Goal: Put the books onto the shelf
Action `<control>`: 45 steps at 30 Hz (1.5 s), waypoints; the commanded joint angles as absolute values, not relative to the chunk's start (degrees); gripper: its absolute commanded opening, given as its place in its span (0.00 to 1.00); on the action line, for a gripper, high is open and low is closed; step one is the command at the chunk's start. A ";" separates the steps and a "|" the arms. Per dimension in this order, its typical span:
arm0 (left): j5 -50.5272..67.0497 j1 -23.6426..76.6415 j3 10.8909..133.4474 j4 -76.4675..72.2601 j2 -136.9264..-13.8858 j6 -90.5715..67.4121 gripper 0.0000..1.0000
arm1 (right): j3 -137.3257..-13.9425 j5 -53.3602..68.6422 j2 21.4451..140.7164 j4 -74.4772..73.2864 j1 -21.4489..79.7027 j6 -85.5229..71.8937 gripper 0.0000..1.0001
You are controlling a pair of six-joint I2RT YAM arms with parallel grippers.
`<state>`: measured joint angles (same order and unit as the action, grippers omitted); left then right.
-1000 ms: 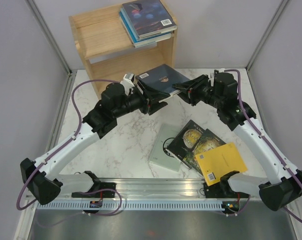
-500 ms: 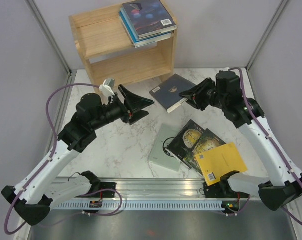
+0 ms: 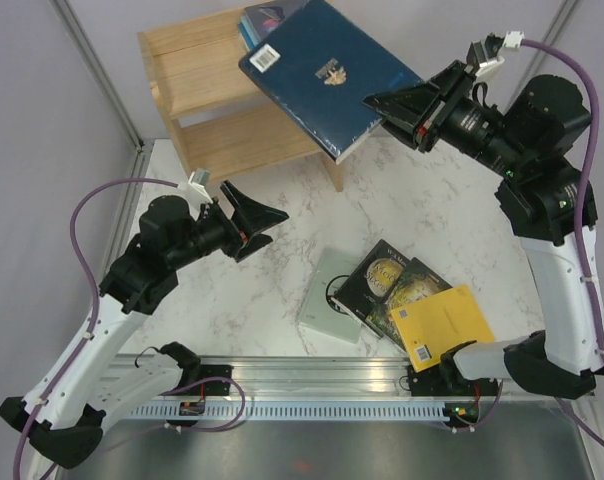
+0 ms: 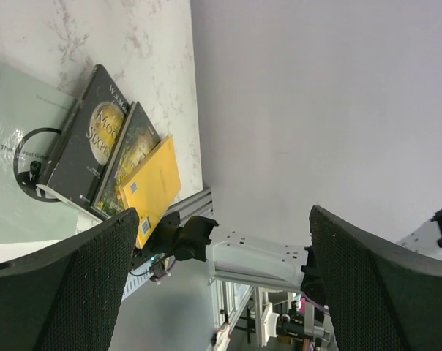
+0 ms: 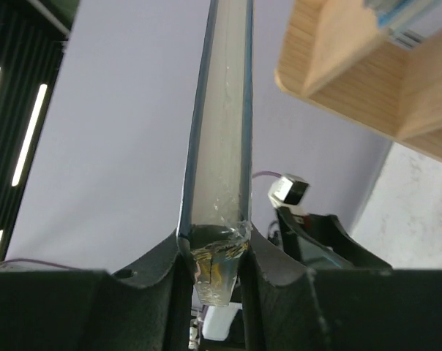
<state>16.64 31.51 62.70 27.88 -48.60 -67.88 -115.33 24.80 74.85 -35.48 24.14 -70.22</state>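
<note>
My right gripper (image 3: 382, 110) is shut on the edge of a navy book (image 3: 327, 75) and holds it high in the air, tilted, in front of the wooden shelf (image 3: 197, 90). In the right wrist view the book (image 5: 221, 110) stands edge-on between the fingers of that gripper (image 5: 215, 256). Stacked books (image 3: 260, 18) on the shelf top are mostly hidden behind it. My left gripper (image 3: 272, 222) hangs open and empty over the table's left middle. On the table lie a pale book (image 3: 330, 295), two black-and-gold books (image 3: 382, 272) and a yellow book (image 3: 442, 325).
Grey walls close in the marble table (image 3: 432, 210) on three sides. An aluminium rail (image 3: 312, 385) runs along the near edge by the arm bases. In the left wrist view the yellow book (image 4: 151, 183) and the black-and-gold books (image 4: 89, 142) lie beyond the open left gripper (image 4: 225, 219).
The right arm has raised the navy book from well above the table up to shelf-top height. The left gripper let go of it, opened wide and drew back to the left.
</note>
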 commanded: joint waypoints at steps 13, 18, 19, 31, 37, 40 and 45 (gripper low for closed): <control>18.19 31.11 63.19 29.18 -46.94 -65.39 0.98 | -136.14 14.34 99.75 -9.59 19.86 -80.24 0.00; 17.49 31.11 63.02 31.37 -44.57 -65.65 0.96 | -140.88 8.27 105.98 -5.98 20.13 -82.61 0.00; 17.14 31.11 63.10 31.99 -44.21 -65.39 0.96 | -141.15 8.09 106.43 -5.02 20.13 -84.10 0.00; 11.69 31.11 65.30 40.86 -38.85 -63.37 0.98 | -138.52 5.19 110.56 5.18 22.58 -90.26 0.00; 8.70 31.11 67.06 44.56 -37.18 -62.58 0.99 | -137.64 4.75 111.62 6.24 24.60 -91.06 0.00; 7.30 31.11 67.15 45.61 -35.95 -62.75 1.00 | -135.71 4.22 111.01 6.33 24.87 -90.71 0.00; 5.19 31.11 68.03 47.19 -34.89 -62.67 1.00 | -132.90 2.73 109.86 5.46 24.96 -89.57 0.00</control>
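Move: Dark blue book still pinched at its right edge by the right gripper. The book stack at the right end of the top shelf board lies about 30 cm ahead, 15 cm left and 8 cm below that hand. The board's empty part is about 23 cm left of the stack and 4 cm nearer; the lower board is about 28 cm ahead, 25 left, 33 below the hand. From the open left gripper, the stack is about 34 cm ahead, 5 right, 14 above. Swing the right gripper, keeping its pinch on the dark blue book, about 25 cm forward to the stack, rising a little first and then sinking; roll its left side up some 20 degrees and turn it clockwise, then ease it left about 4 cm. Draw the open left gripper back and left, roughly 8 cm, away from the shelf. ##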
